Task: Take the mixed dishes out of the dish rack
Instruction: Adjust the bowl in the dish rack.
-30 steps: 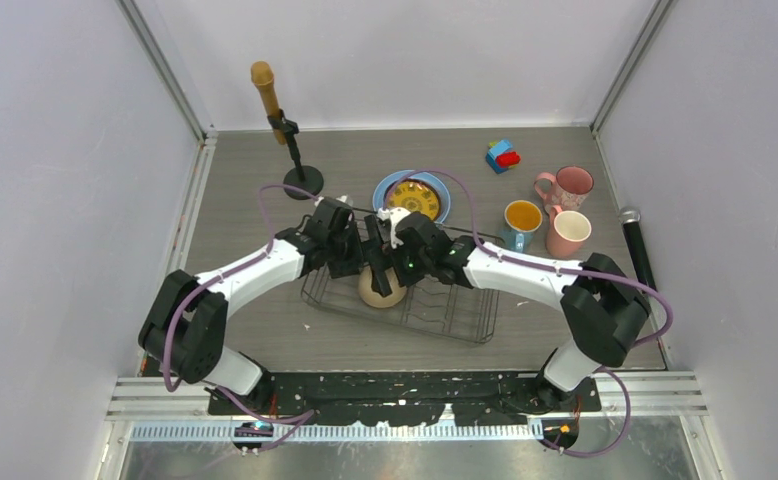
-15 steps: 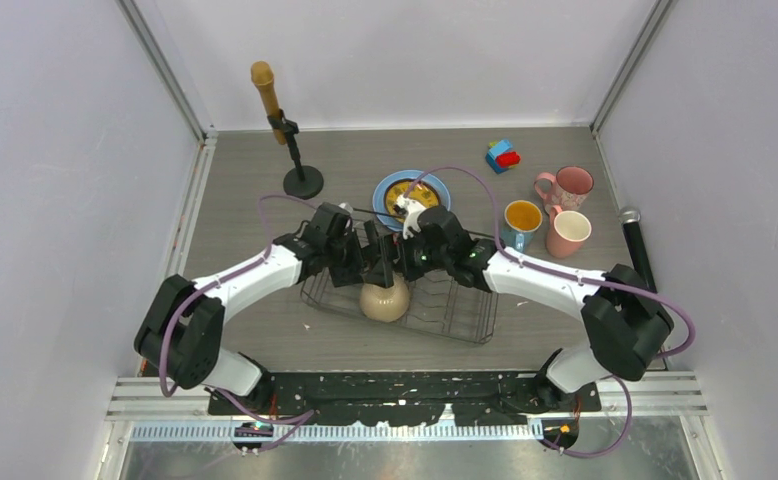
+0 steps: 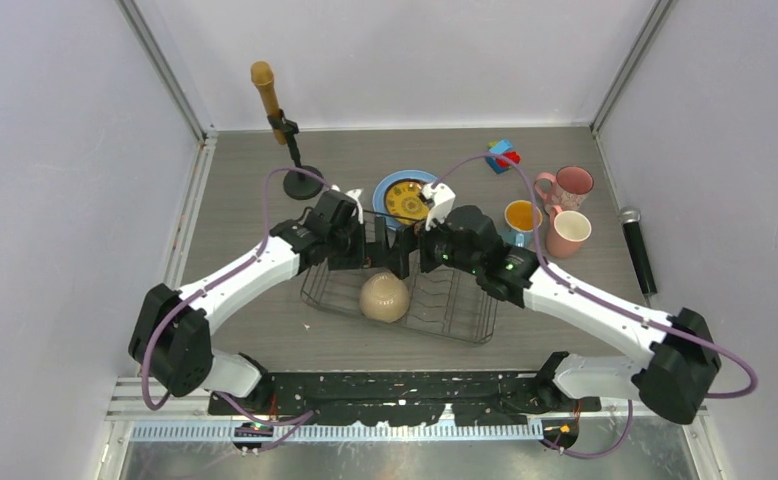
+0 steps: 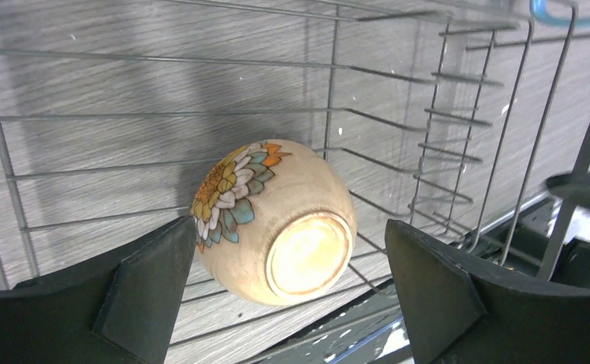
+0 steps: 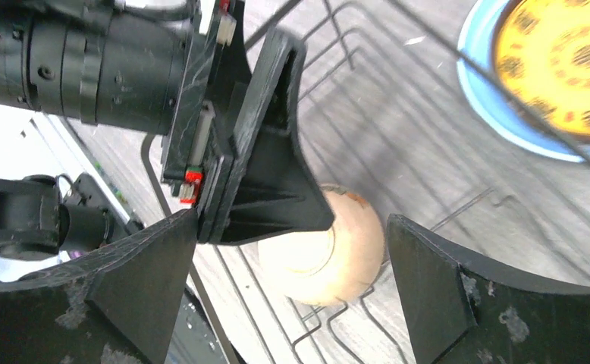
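The beige bowl (image 3: 383,298) with a painted flower lies upside down inside the dark wire dish rack (image 3: 457,312), near its front. It also shows in the left wrist view (image 4: 277,224) and the right wrist view (image 5: 343,250). My left gripper (image 3: 378,256) is open and empty, above and just behind the bowl (image 4: 292,299). My right gripper (image 3: 409,259) is open and empty, facing the left one (image 5: 292,299). The yellow patterned plate (image 3: 411,199) lies on the light-blue plate (image 3: 385,189) on the table behind the rack.
A blue mug (image 3: 521,222), a speckled pink mug (image 3: 568,185) and a plain pink mug (image 3: 568,232) stand at the right. A red-blue toy block (image 3: 502,155) lies at the back. A stand with a brown microphone (image 3: 283,130) is back left; a black microphone (image 3: 637,245) lies far right.
The right gripper has pulled back from the bowl toward the far side of the rack. The bowl has slid slightly nearer and now lies uncovered. The right arm has stretched out.
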Robot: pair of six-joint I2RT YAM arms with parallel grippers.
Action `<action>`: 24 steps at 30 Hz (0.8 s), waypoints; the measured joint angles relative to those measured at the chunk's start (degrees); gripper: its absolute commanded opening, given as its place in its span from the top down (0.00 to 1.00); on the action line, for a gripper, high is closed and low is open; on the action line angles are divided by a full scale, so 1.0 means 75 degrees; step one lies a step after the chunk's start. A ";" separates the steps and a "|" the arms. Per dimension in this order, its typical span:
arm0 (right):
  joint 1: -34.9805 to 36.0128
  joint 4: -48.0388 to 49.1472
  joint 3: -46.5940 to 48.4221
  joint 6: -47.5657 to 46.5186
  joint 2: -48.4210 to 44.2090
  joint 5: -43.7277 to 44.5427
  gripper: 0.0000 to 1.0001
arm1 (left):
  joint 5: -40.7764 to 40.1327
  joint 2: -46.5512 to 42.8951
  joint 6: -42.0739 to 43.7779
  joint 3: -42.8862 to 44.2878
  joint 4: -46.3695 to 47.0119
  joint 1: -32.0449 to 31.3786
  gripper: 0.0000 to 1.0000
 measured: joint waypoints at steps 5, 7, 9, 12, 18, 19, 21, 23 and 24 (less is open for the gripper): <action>0.0009 0.0023 -0.0201 -0.0286 -0.0793 0.0659 0.00 | -0.0251 -0.0125 0.0874 0.0358 -0.0662 -0.0475 0.01; -0.0032 0.0012 -0.0321 -0.0399 -0.0918 0.0953 0.00 | -0.0367 -0.0134 0.1151 0.0370 -0.1090 -0.0670 0.01; -0.0122 -0.0035 -0.0472 -0.0498 -0.0930 0.1207 0.00 | -0.0513 -0.0160 0.1358 0.0382 -0.1597 -0.0822 0.05; -0.0216 -0.0230 -0.0629 -0.0600 -0.0930 0.1457 0.00 | -0.0699 -0.0262 0.1542 0.0388 -0.2142 -0.0930 0.13; -0.0256 -0.0309 -0.0638 -0.0734 -0.0930 0.1647 0.00 | -0.0886 -0.0469 0.1530 0.0388 -0.2398 -0.0927 0.28; -0.0277 -0.0309 -0.0638 -0.0740 -0.0930 0.1655 0.00 | -0.0877 -0.0437 0.1504 0.0388 -0.2390 -0.0927 0.31; -0.0286 -0.0309 -0.0638 -0.0749 -0.0930 0.1661 0.00 | -0.0833 -0.0321 0.1428 0.0388 -0.2285 -0.0927 0.42; -0.0294 -0.0309 -0.0638 -0.0752 -0.0930 0.1664 0.00 | -0.0775 -0.0140 0.1279 0.0388 -0.2098 -0.0927 0.51; -0.0294 -0.0312 -0.0641 -0.0755 -0.0930 0.1670 0.00 | -0.0746 -0.0029 0.1259 0.0388 -0.1988 -0.0927 0.56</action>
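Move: The bowl lies upside down in the dish rack, roughly 3 cm back and 3 cm to the right of the left hand, some 7 cm below it. The yellow plate on the blue one lies about 18 cm ahead of that hand and 8 cm to its right; the orange-and-blue mug is some 14 cm ahead and 30 cm right. From the right hand, the bowl is about 3 cm back, 5 cm left and 14 cm down. Back by about 5 cm and slightly left goes the left hand, after a brief 1 cm lift, coming down closer to the bowl on its left side. Its left side rolls up some 15 degrees as it swings clockwise, and the wide-open fingers close to about half. The right hand, fingers still open, clears away from the bowl, 6 cm right and a little forward. ##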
